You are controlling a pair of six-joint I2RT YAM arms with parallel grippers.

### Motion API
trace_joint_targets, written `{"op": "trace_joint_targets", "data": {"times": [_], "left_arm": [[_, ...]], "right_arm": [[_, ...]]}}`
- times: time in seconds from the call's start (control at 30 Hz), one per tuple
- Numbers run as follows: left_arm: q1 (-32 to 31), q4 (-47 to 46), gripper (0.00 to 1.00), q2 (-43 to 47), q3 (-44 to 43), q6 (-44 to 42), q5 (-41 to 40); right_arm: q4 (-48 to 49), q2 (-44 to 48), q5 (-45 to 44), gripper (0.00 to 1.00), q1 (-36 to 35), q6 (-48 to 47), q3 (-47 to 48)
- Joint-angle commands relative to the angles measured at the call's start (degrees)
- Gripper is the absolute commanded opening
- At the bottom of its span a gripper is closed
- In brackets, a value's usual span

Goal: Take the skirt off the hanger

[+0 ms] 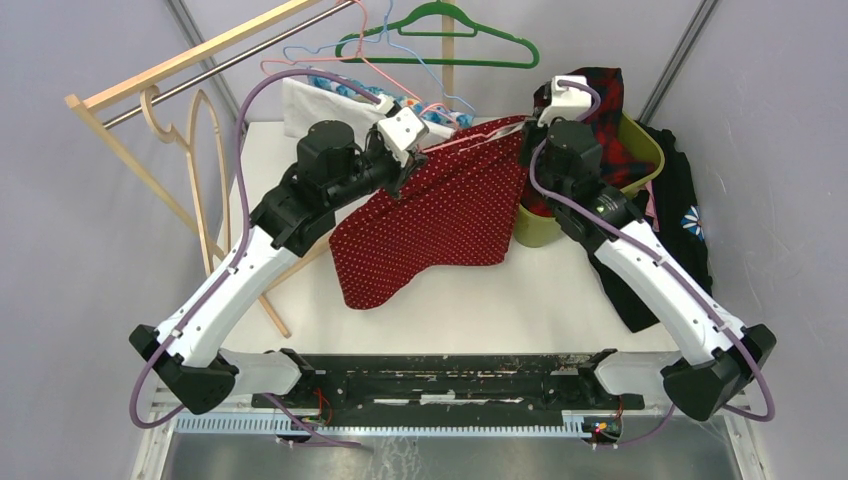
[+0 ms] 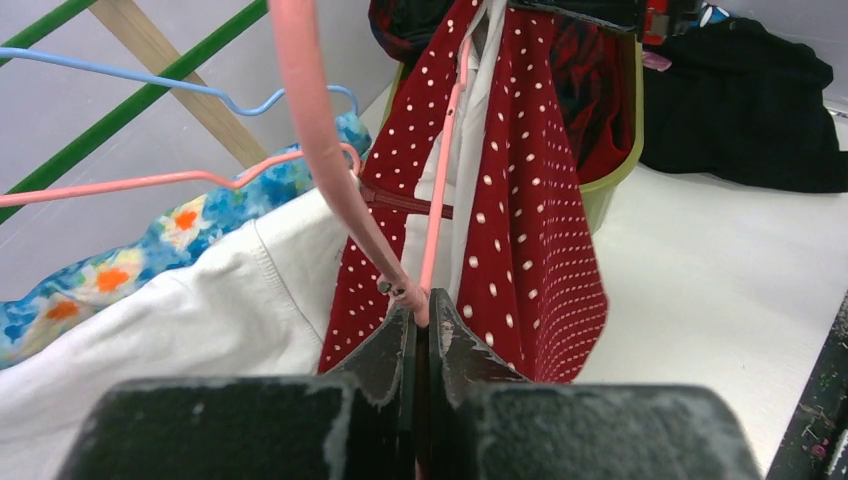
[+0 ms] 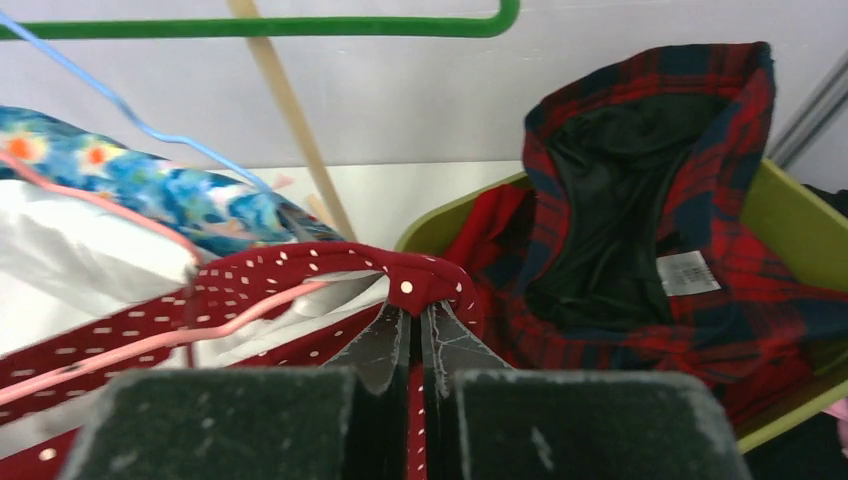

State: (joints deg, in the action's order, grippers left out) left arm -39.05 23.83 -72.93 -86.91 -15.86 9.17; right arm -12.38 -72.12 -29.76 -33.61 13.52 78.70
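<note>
A red skirt with white dots (image 1: 430, 225) hangs on a pink wire hanger (image 2: 440, 190) and drapes down to the white table (image 1: 480, 300). My left gripper (image 2: 422, 308) is shut on the hanger's pink wire at its middle, by the neck. At the skirt's other end my right gripper (image 3: 415, 305) is shut on the dotted waistband (image 3: 400, 275). The skirt's white lining (image 2: 462, 150) shows in the open waist. In the top view the left gripper (image 1: 398, 150) and right gripper (image 1: 530, 128) hold the waist stretched between them.
A green bin (image 1: 640, 160) with a red plaid garment (image 3: 640, 210) stands at the back right, black clothes (image 1: 680, 220) beside it. A white garment (image 2: 170, 320) and a floral one (image 2: 120, 260) hang at the back left. Green (image 1: 440, 45) and blue (image 2: 150, 85) hangers hang on a wooden rack (image 1: 150, 150).
</note>
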Motion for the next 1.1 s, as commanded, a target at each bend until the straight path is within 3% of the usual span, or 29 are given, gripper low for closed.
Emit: {"op": "trace_joint_targets", "data": {"times": [0.0, 0.2, 0.37, 0.43, 0.6, 0.8, 0.9, 1.07], "left_arm": [[0.38, 1.22, 0.03, 3.1, -3.03, -2.93, -0.62], [0.39, 2.7, 0.03, 6.08, -4.83, -1.71, 0.4], [0.39, 0.42, 0.03, 6.88, -4.77, -2.86, -3.22], [0.41, -3.32, 0.03, 6.22, -4.53, -3.35, -4.43], [0.46, -25.25, 0.03, 1.39, 0.08, -5.38, -8.6], [0.44, -30.9, 0.03, -9.71, -9.63, -4.09, -7.97], [0.39, -30.45, 0.03, -10.54, -10.83, -3.45, -5.79], [0.33, -26.95, 0.03, -5.97, -5.6, -4.52, -6.6]], "right_arm": [[4.02, -2.03, -4.2, 0.01, 3.31, -5.56, -0.25], [6.33, -6.26, -1.1, 0.01, 5.26, -7.17, -1.05], [4.61, -8.02, 4.51, 0.01, 5.16, -0.51, -0.37], [3.76, -8.31, 7.85, 0.01, 5.02, 2.37, -0.07], [2.27, -7.58, 20.57, 0.01, 1.15, 6.4, 1.63], [5.08, -5.78, 36.94, 0.01, -4.87, 10.74, 0.94], [4.48, -2.97, 35.25, 0.01, -5.79, 7.2, 1.19], [-1.49, 1.65, 20.21, 0.01, -5.49, -10.85, 10.43]]}}
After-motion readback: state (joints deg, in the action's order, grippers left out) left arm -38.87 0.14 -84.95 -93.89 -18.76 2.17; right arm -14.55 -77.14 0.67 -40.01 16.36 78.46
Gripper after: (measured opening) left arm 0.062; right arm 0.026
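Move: The red dotted skirt hangs between the hands, right waistband end pinched in the right fingers; its middle is about 6 cm right of the left hand, 4 cm back and 13 cm below. The white garment lies some 14 cm left of that hand, 11 cm ahead and 12 cm lower. From the right hand, the pink hanger's middle, in the left fingers, is roughly 24 cm left and 8 cm back at equal height; the basket sits 16 cm right, level fore and aft, 30 cm below. Both hands keep their pinches, left on the pink hanger, right on the skirt's waistband, and work the two apart. The right dips forward and down about 6 cm, then sweeps some 15 cm left and back, turning about 35 degrees counter-clockwise. The left eases back, rises about 7 cm, then drives forward and a little right, tipping its fingers upward. ##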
